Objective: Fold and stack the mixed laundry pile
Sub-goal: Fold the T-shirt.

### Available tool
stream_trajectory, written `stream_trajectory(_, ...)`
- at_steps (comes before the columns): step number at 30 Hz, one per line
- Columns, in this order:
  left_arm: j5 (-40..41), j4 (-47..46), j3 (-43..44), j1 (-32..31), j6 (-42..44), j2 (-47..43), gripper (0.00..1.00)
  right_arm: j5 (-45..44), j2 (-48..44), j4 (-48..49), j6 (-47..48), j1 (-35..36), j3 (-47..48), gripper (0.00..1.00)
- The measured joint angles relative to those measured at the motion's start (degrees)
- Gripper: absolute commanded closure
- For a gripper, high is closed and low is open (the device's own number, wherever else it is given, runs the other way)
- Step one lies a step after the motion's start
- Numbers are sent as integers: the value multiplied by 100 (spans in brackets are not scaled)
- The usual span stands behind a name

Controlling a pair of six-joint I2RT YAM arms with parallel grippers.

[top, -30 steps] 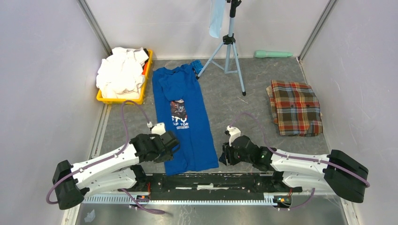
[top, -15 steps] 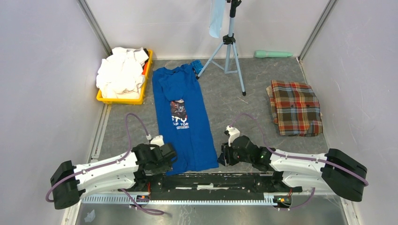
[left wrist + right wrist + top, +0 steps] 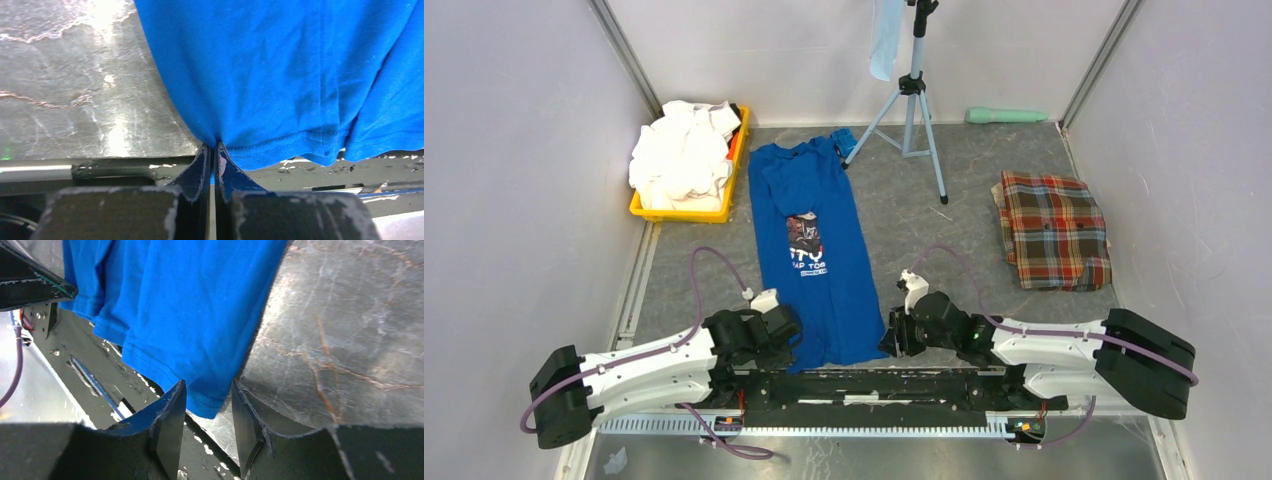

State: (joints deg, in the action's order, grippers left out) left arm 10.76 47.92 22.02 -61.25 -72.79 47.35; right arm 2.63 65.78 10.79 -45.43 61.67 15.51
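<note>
A royal-blue T-shirt point(image 3: 812, 250) with a chest graphic lies folded lengthwise on the grey table. My left gripper point(image 3: 789, 335) is shut on its near left hem corner, shown in the left wrist view point(image 3: 214, 147) with blue cloth point(image 3: 280, 75) pinched between the jaws. My right gripper point(image 3: 892, 338) is open at the near right hem corner; in the right wrist view point(image 3: 209, 395) the hem point(image 3: 200, 340) lies between the jaws, not pinched. White shirts point(image 3: 682, 155) with black and orange pieces fill a yellow bin point(image 3: 742, 135). A folded red-green plaid cloth point(image 3: 1052, 230) lies at the right.
A tripod point(image 3: 912, 95) stands behind the shirt with a narrow pale-blue cloth point(image 3: 884, 40) hanging from it. A small bright-blue object point(image 3: 844, 140) lies by its leg. A pale-green cylinder point(image 3: 1006, 115) lies at the back wall. The black base rail point(image 3: 874, 385) runs along the near edge.
My left gripper has moved nearer and down onto the shirt's near left hem corner. My right gripper has slid left to the near right hem corner.
</note>
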Motion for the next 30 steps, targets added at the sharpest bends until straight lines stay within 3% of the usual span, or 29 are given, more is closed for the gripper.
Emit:
stream_trajectory(10, -42, -363, -107, 0, -4, -96, 98, -216, -105, -103, -385, 341, -44, 55)
stream_trajectory(18, -42, -413, -129, 0, -4, -122, 98, -389, -136, -50, -522, 376, -140, 65)
stream_trajectory(23, -39, -485, -146, 0, -4, -122, 98, -402, 87, 232, -553, 391, -138, 77)
stream_trajectory(28, -39, -490, -153, -2, -4, -140, 98, -422, 111, 192, -549, 415, -140, 99)
stream_trajectory(30, -37, -481, -157, -2, -4, -166, 98, -446, 61, 107, -549, 424, -140, 100)
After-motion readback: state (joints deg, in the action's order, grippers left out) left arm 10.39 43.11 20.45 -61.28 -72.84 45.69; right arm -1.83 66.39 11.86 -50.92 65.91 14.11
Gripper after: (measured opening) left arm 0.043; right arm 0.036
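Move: Between and just under the open right fingers lies the T-shirt's near right corner, about 1 cm back of the hand point and 1 cm below. The near left corner, already pinched by the left hand, is roughly 19 cm to its left and 3 cm back; the shirt's print is some 22 cm ahead and 17 cm left, the plaid cloth about 26 cm ahead and 36 cm right. From the left hand, the right corner lies about 19 cm right and 2 cm ahead. Drawing back about 1 cm to line up with the shirt's near right corner, the right hand then sinks a little under 1 cm and closes its half-open fingers shut, pinching the corner off the table. The left fingers keep their pinch on the near left corner and edge about 1.5 cm to the right, towards the other hand. ##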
